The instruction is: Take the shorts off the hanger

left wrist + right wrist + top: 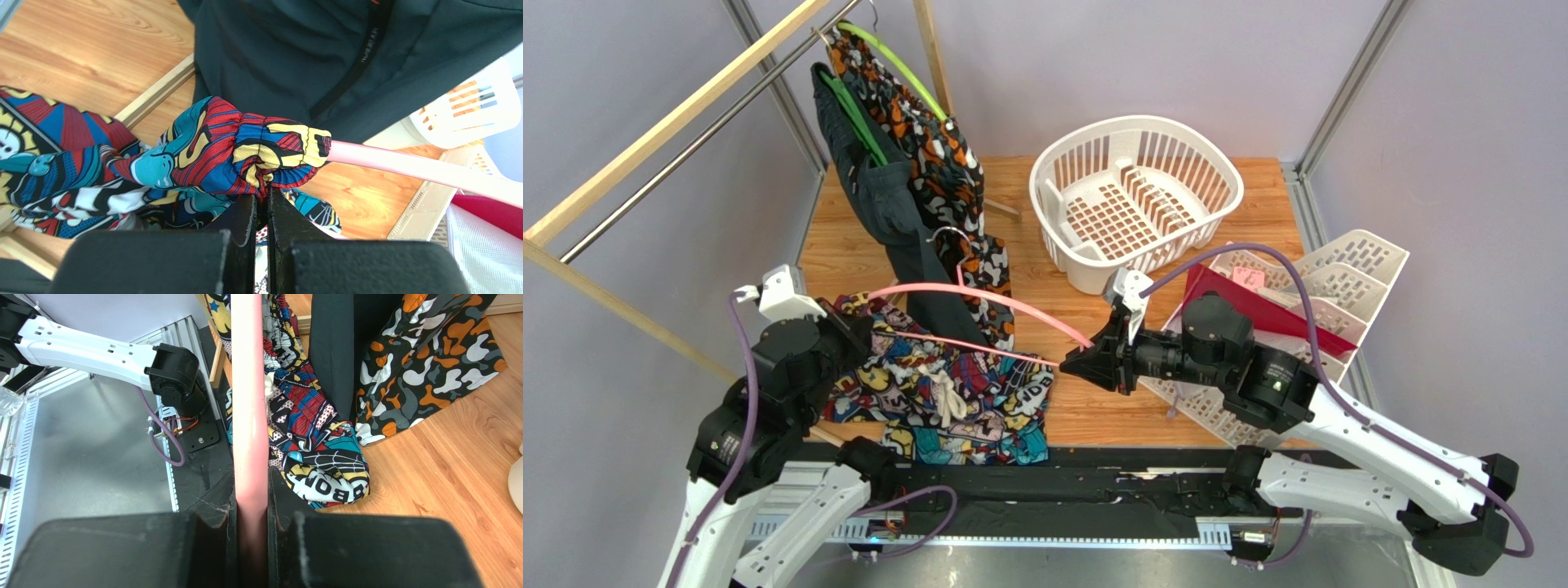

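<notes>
The shorts (940, 390), in a busy comic print, lie bunched on the wooden table (1075, 410) under the pink hanger (995, 303). Their gathered waistband (239, 150) still wraps the hanger's left end. My left gripper (867, 328) is shut on a fold of that waistband, and the left wrist view shows the jaws (263, 199) pinching the cloth just below the pink hanger (417, 168). My right gripper (1081, 359) is shut on the hanger's right end. In the right wrist view the pink hanger (248, 386) runs straight out of the gripper (250, 505), with the shorts (319, 462) beside it.
A dark charcoal garment (885, 208) and an orange-black-white patterned garment (946, 153) hang from the rail at the back left, right behind the pink hanger. A white basket (1210, 227) stands at the back. A white rack (1357, 276) holding a red folder (1247, 306) is on the right.
</notes>
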Motion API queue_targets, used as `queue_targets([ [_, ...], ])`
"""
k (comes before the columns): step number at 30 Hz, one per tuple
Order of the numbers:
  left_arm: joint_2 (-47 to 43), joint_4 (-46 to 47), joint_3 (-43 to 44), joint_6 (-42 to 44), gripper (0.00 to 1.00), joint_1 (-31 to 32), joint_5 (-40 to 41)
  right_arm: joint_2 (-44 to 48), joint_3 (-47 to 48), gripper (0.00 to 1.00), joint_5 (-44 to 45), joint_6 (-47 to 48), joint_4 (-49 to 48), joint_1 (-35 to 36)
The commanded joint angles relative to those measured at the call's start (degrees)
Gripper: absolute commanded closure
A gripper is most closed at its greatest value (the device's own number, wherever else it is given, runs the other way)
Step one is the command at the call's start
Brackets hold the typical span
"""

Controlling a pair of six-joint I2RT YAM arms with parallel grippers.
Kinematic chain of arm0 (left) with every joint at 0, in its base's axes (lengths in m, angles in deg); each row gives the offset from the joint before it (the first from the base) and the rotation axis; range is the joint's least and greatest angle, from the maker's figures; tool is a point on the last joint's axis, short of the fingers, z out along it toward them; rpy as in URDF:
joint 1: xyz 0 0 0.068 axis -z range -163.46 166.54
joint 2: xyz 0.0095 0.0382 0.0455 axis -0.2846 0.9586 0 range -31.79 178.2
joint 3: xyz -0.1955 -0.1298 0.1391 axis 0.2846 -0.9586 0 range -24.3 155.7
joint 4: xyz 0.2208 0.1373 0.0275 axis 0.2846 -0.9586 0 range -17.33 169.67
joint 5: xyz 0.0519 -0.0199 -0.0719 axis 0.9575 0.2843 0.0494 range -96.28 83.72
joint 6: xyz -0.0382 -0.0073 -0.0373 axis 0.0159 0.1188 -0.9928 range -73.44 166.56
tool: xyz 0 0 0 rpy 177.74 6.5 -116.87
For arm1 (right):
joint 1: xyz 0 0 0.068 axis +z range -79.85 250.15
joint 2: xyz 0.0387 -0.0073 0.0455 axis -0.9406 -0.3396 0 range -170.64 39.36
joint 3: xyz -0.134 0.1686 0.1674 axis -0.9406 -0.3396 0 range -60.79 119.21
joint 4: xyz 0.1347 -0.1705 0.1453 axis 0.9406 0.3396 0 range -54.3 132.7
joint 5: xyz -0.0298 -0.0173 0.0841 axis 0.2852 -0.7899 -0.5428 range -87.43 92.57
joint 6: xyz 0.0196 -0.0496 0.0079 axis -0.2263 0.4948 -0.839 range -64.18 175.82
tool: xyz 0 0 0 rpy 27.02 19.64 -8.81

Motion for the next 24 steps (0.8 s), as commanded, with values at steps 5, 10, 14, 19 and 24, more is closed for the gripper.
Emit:
queue_targets([
  [5,-2.41,-2.87,-0.24,-2.40,1.00,0.04,8.28,2.90,4.42,1.00,0.63,2.11,-1.13,0.02],
  [10,-3.64,-4.10,-0.85,-1.36,1.00,0.04,12.94,2.72,7.76,1.00,3.09,3.87,0.64,0.02],
  [14,-5.30,-5.77,-1.38,-1.08,1.00,0.04,14.27,1.76,9.16,1.00,4.32,3.88,-1.47,0.02],
  [19,-8.47,-5.95,-2.52,-3.89,1.00,0.13,10.94,-3.24,13.73,1.00,6.34,4.23,-2.78,0.02],
  [24,-8.82,-5.51,-2.79,-7.41,1.00,0.04,4.08,-11.42,21.89,1.00,7.75,3.00,-5.51,0.02],
])
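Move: The left fingers already pinch the shorts' waistband, and the pink hanger, whose left end is still inside that waistband, has its middle about 12 cm to their right and 3 cm ahead at much the same height. The crumpled body of the shorts lies some 22 cm below, 7 cm right and 3 cm ahead; the dark shorts hang 17 cm ahead, 3 cm right. From the right hand, which grips the hanger's right end, the pinched waistband is roughly 27 cm left and 5 cm ahead, level; the white basket stands about 32 cm ahead, 12 cm right and 22 cm lower. Keeping the waistband pinched, the left hand draws it left by almost 5 cm, away from the middle of the hanger, while turning some 10 degrees counter-clockwise, and eases back about 3 cm and slightly down. The right hand keeps its grip on the hanger's right end and, after a slight shift to the right, lifts it about 7 cm with a small tilt, swinging forward some 3 cm late on, so that the hanger is carried up and away from the waistband. ##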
